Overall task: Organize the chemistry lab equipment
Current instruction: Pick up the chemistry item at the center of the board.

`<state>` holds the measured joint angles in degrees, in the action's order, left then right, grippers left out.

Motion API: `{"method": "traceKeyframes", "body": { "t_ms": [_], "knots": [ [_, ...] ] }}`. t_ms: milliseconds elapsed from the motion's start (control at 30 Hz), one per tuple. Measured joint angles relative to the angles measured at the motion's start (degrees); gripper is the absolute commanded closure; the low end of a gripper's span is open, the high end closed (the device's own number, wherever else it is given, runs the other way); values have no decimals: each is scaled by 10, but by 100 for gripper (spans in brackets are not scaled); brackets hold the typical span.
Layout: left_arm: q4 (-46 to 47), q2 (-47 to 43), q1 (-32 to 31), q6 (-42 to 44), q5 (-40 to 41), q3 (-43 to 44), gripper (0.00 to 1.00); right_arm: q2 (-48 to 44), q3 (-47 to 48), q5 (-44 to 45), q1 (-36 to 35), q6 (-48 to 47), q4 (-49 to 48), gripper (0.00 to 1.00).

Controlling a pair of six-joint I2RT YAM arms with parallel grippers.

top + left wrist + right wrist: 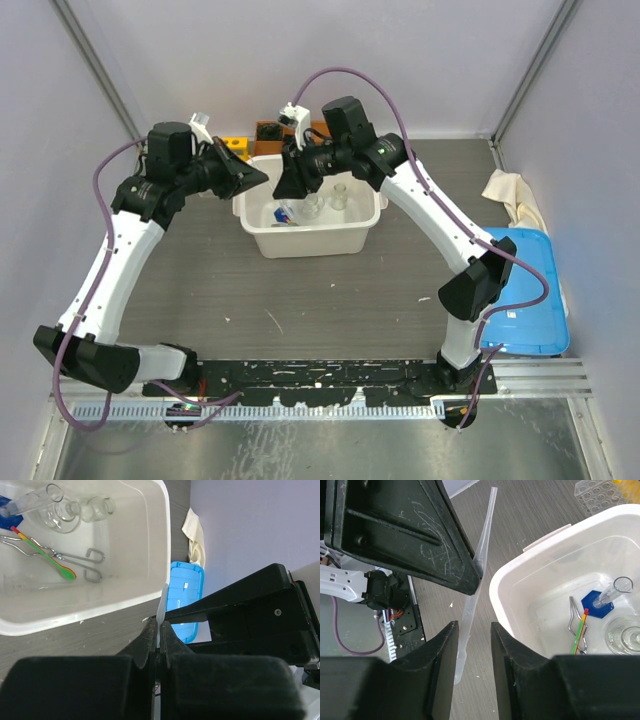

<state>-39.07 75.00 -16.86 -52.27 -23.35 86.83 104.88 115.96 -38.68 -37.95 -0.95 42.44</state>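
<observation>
My left gripper (159, 628) is shut on a thin clear dropper (476, 575) and holds it in the air over the left part of the white bin (312, 243). My right gripper (471, 630) stands open around the dropper's lower stretch, with a gap left on the bin side. In the top view the left gripper (258, 178) and the right gripper (283, 183) meet tip to tip over the bin's left part. In the bin lie metal tongs (65, 558), a red-orange and green stick (46, 555), two glass flasks (61, 516) and a clear tube on a blue base (606, 596).
A yellow tube rack (235, 147) stands behind the bin's left corner. A blue lid (522, 292) lies at the table's right edge with a cream cloth (514, 196) beyond it. Grey walls close in the back and both sides.
</observation>
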Motion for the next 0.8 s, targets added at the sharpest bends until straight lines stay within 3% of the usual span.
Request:
{"method": "traceKeyframes", "body": {
  "t_ms": [333,500,633,800],
  "knots": [
    [7,0,-14,-8,2,0,100,1,0,-13,0,7,0,92],
    [9,2,-16,-4,9,0,63,2,0,-9,0,4,0,99],
    [4,7,-17,12,20,4,52,2,0,13,0,-8,2,99],
    [-26,40,-17,50,50,34,49,2,-3,93,0,-40,25,99]
  ]
}}
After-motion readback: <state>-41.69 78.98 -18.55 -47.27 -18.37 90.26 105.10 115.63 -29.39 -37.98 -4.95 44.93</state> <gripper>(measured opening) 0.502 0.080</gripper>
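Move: My left fingers are still shut on the plastic pipette near its middle, which sits about 1 cm to their right and 1 cm lower. From my half-open right hand that middle is about 2 cm left, 1 cm ahead and 2 cm above. The white bin's middle lies some 11 cm ahead of my right hand, 5 cm right and 25 cm below; the blue-based cylinder is about 10 cm ahead of it, 2 cm left and 27 cm below. I take the pipette over in mid-air: almost in place, I close my right fingers until they pinch it, then open my left to about half, letting go. With that hold, my right hand eases about 3.5 cm forward, down and a little right towards the bin, tilting some 10 degrees, while my empty left drifts about 2 cm forward and down. ##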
